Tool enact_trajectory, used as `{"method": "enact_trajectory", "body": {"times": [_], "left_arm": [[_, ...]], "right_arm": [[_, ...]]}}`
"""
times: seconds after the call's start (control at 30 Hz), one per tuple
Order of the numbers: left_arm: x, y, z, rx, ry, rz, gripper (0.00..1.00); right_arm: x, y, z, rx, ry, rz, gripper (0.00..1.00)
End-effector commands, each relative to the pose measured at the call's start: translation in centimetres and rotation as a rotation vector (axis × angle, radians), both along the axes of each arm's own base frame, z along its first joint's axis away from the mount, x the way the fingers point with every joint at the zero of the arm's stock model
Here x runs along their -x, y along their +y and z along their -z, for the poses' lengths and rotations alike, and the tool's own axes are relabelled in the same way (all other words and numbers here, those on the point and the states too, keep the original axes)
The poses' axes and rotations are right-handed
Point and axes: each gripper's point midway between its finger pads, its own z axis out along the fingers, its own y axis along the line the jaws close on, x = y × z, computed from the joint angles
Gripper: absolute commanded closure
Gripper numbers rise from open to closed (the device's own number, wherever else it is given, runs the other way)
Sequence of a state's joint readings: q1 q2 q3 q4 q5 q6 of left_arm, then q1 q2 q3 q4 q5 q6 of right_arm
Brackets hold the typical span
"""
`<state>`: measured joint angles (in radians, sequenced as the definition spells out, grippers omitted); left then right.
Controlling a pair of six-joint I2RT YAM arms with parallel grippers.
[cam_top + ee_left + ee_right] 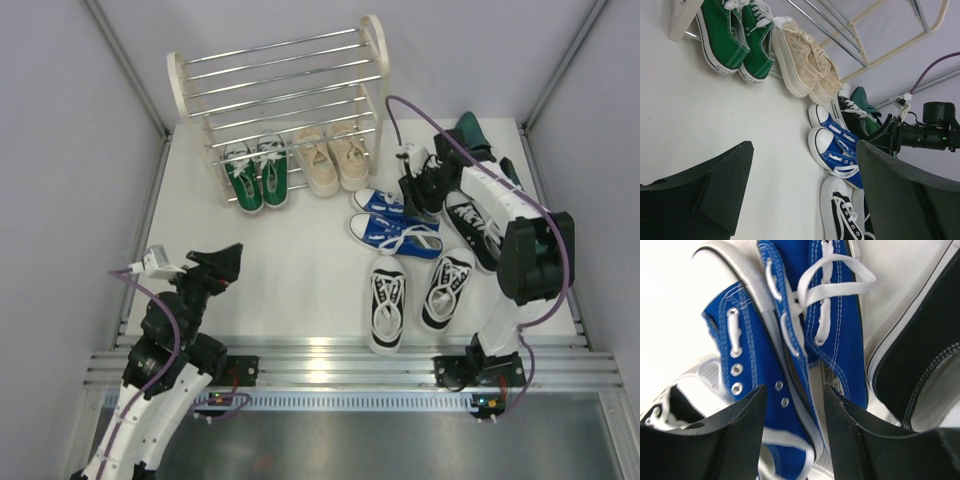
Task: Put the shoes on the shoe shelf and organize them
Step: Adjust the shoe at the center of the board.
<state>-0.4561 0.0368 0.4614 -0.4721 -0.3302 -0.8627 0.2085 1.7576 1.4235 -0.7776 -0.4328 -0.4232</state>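
The shoe shelf (280, 80) stands at the back with green sneakers (256, 172) and beige sneakers (332, 158) at its foot. The blue sneakers (395, 225) lie side by side mid-table. My right gripper (415, 195) hovers low over their heel ends. In the right wrist view it (794, 390) is open, and the adjoining inner sides of the two blue sneakers (755, 355) show between its fingers. My left gripper (215, 265) sits back at the near left. In the left wrist view it (804, 150) is wide open, with nothing held between its fingers.
One black-and-white pair (415, 298) lies near the front edge. Another black-and-white pair (470, 225) lies beside the right arm. Dark green dress shoes (470, 135) sit at the back right by the wall. Grey walls close in both sides.
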Motion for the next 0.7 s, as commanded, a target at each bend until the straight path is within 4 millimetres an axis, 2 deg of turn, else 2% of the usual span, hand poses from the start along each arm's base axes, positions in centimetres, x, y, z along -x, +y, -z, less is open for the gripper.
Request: {"method": "enact_trajectory", "body": {"times": [0.0, 0.1, 0.17, 0.2, 0.23, 0.27, 0.33, 0.43, 0.57, 0.67], "left_arm": [[0.0, -0.1, -0.7, 0.015, -0.032, 0.006, 0.11], [-0.2, -0.1, -0.4, 0.025, -0.023, 0.001, 0.11], [-0.2, -0.1, -0.4, 0.026, -0.021, -0.001, 0.11], [-0.1, -0.1, -0.5, 0.026, -0.024, -0.001, 0.11], [-0.2, -0.1, -0.4, 0.02, -0.022, 0.0, 0.11], [-0.1, 0.0, -0.4, 0.018, -0.024, -0.002, 0.11], [-0.1, 0.0, -0.4, 0.015, -0.024, -0.003, 0.11], [-0.1, -0.1, -0.4, 0.011, -0.023, 0.001, 0.11], [-0.2, -0.1, 0.0, 0.014, -0.016, 0.0, 0.11], [-0.4, -0.3, 0.1, 0.017, -0.017, 0.001, 0.11]], "right_arm": [[-3.0, 1.3, 0.2, -0.009, -0.069, 0.055, 0.52], [-3.9, 1.1, 1.5, 0.034, -0.076, 0.086, 0.55], [-3.9, 1.1, 1.8, 0.034, -0.077, 0.083, 0.65], [-3.7, 1.2, 1.9, 0.031, -0.074, 0.075, 0.72], [-3.3, 1.3, 2.1, 0.026, -0.061, 0.061, 0.93], [-2.8, 1.1, 2.3, 0.037, -0.053, 0.043, 1.0], [-2.1, 0.7, 2.3, 0.054, -0.05, 0.024, 1.0], [-1.4, -0.6, 1.2, 0.077, -0.077, 0.012, 1.0], [-0.8, -3.7, -0.7, 0.092, -0.107, 0.053, 1.0], [-0.1, -5.1, -1.0, 0.094, -0.103, 0.075, 1.0]]}}
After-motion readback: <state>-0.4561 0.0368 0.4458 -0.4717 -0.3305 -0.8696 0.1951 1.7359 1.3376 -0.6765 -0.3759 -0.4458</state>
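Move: The far blue shoe lies under the half-open right fingers, its middle about 3 cm ahead, 5 cm to the left and 6 cm below, with its near rim closer still. Its blue mate is roughly 5 cm back and 4 cm left; a black sneaker lies some 10 cm ahead and 2 cm right, another 4 cm back and 14 cm right. From the left hand the far blue shoe is about 19 cm ahead, 38 cm right and 19 cm lower. The far blue shoe's near-side rim, beside the laces, is pinched by the right fingers, which sink about 3.5 cm while reaching some 2 cm forward and shut fully on the cloth. Keeping that pinch, the right hand then rises and draws to its right, about 2 cm each way, easing slightly back, with hardly any wrist turn. ##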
